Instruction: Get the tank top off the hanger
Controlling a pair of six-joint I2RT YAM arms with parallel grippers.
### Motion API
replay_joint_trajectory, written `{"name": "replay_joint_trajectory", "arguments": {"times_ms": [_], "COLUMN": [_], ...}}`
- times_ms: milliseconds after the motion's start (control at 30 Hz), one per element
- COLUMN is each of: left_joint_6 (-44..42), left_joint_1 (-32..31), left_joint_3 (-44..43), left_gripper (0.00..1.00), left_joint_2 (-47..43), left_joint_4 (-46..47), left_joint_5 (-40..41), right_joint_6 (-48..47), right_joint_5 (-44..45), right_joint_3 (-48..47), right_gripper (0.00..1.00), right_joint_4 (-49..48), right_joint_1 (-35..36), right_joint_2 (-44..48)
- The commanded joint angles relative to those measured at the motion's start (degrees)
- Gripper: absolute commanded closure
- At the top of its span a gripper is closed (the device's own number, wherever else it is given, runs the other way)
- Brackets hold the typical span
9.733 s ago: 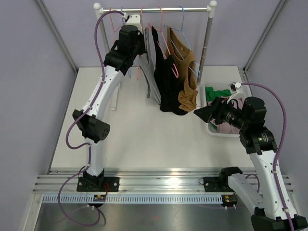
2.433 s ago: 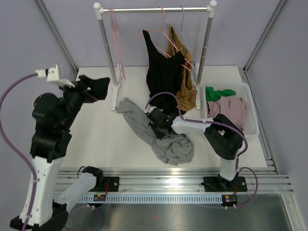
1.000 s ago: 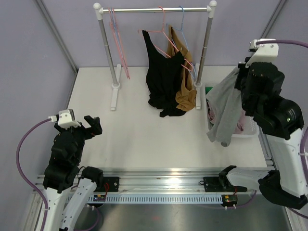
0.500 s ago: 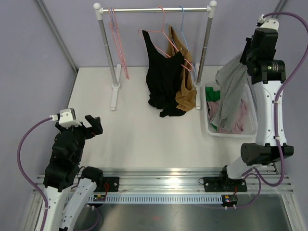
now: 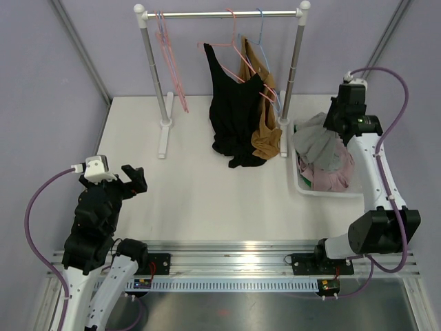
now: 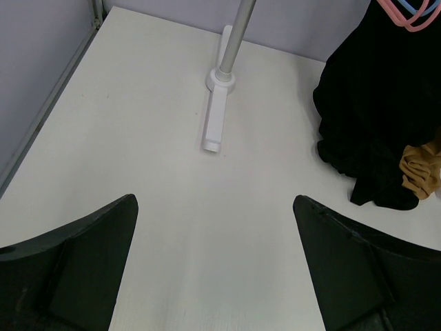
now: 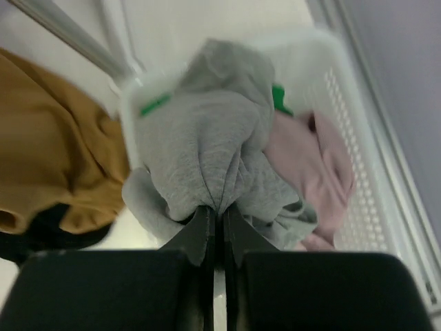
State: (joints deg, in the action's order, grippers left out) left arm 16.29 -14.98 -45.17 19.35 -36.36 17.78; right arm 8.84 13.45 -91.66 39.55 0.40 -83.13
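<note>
The grey tank top (image 5: pixel 318 141) is off its hanger and bunched over the white basket (image 5: pixel 297 181) at the right. My right gripper (image 5: pixel 335 127) is shut on a pinch of its fabric. In the right wrist view the fingers (image 7: pixel 207 231) meet on the grey cloth (image 7: pixel 207 145) above the basket (image 7: pixel 358 138). My left gripper (image 5: pixel 132 179) is open and empty at the near left, far from the clothes. In the left wrist view its gap (image 6: pixel 215 262) holds only bare table.
The rail (image 5: pixel 220 13) at the back holds a black garment (image 5: pixel 234 110), a tan garment (image 5: pixel 265 124) and bare pink hangers (image 5: pixel 169 62). The basket also holds pink (image 7: pixel 310 158) and green (image 7: pixel 278 96) clothes. The rack's left foot (image 6: pixel 219 103) lies ahead of my left gripper.
My right arm has come down from high over the basket, lowering the hanging grey tank top into a bunch on the basket. The left arm has not moved.
</note>
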Motion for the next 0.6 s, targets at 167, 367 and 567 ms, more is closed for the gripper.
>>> {"name": "replay_joint_trajectory", "arguments": {"times_ms": [167,367,567], "left_joint_6": [1.37,3.12,6.46], "left_joint_1": [0.22,0.22,-0.48], "left_joint_3": [-6.85,-17.91,-29.52], "left_gripper": [0.01,0.01,0.01], "left_joint_2": [3.75,11.48,21.94], "left_joint_4": [0.41,-1.0,-0.03], "left_joint_5": [-6.88,-13.46,-18.82], "right_joint_6": [4.69,5.13,5.83], "right_joint_5": [2.02,1.75,6.41], "right_joint_3": [11.5,12.29,9.04], "right_gripper": [1.0,1.0,0.67], "right_joint_4": [-1.94,-2.38,1.66], "right_joint_1": [-1.99,-2.42,-3.3], "right_joint_2": [-10.28,-17.41,-18.56]}}
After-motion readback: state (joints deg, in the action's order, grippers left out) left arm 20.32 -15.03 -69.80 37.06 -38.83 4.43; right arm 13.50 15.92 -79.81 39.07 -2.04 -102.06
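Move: The basket that the grey tank top is being taken to lies under the right hand, its middle about level with it in reach, 7 cm to its right and 26 cm below; in it the pink tank top is some 6 cm nearer and 6 cm right. The brown tank top hangs about 20 cm left and 8 cm ahead. For the left hand, the black tank top hangs roughly 25 cm ahead, 31 cm right and 6 cm below. The grey tank top, still pinched in the right fingers, is lowered fast into the basket beside the pink one, about 21 cm down, while the wrist tips some 30 degrees further downward; the descent stops and only then do the fingers begin to part. The empty left hand, kept wide open, rises about 11 cm and swings 5 cm right towards the black tank top, turning a little clockwise. ##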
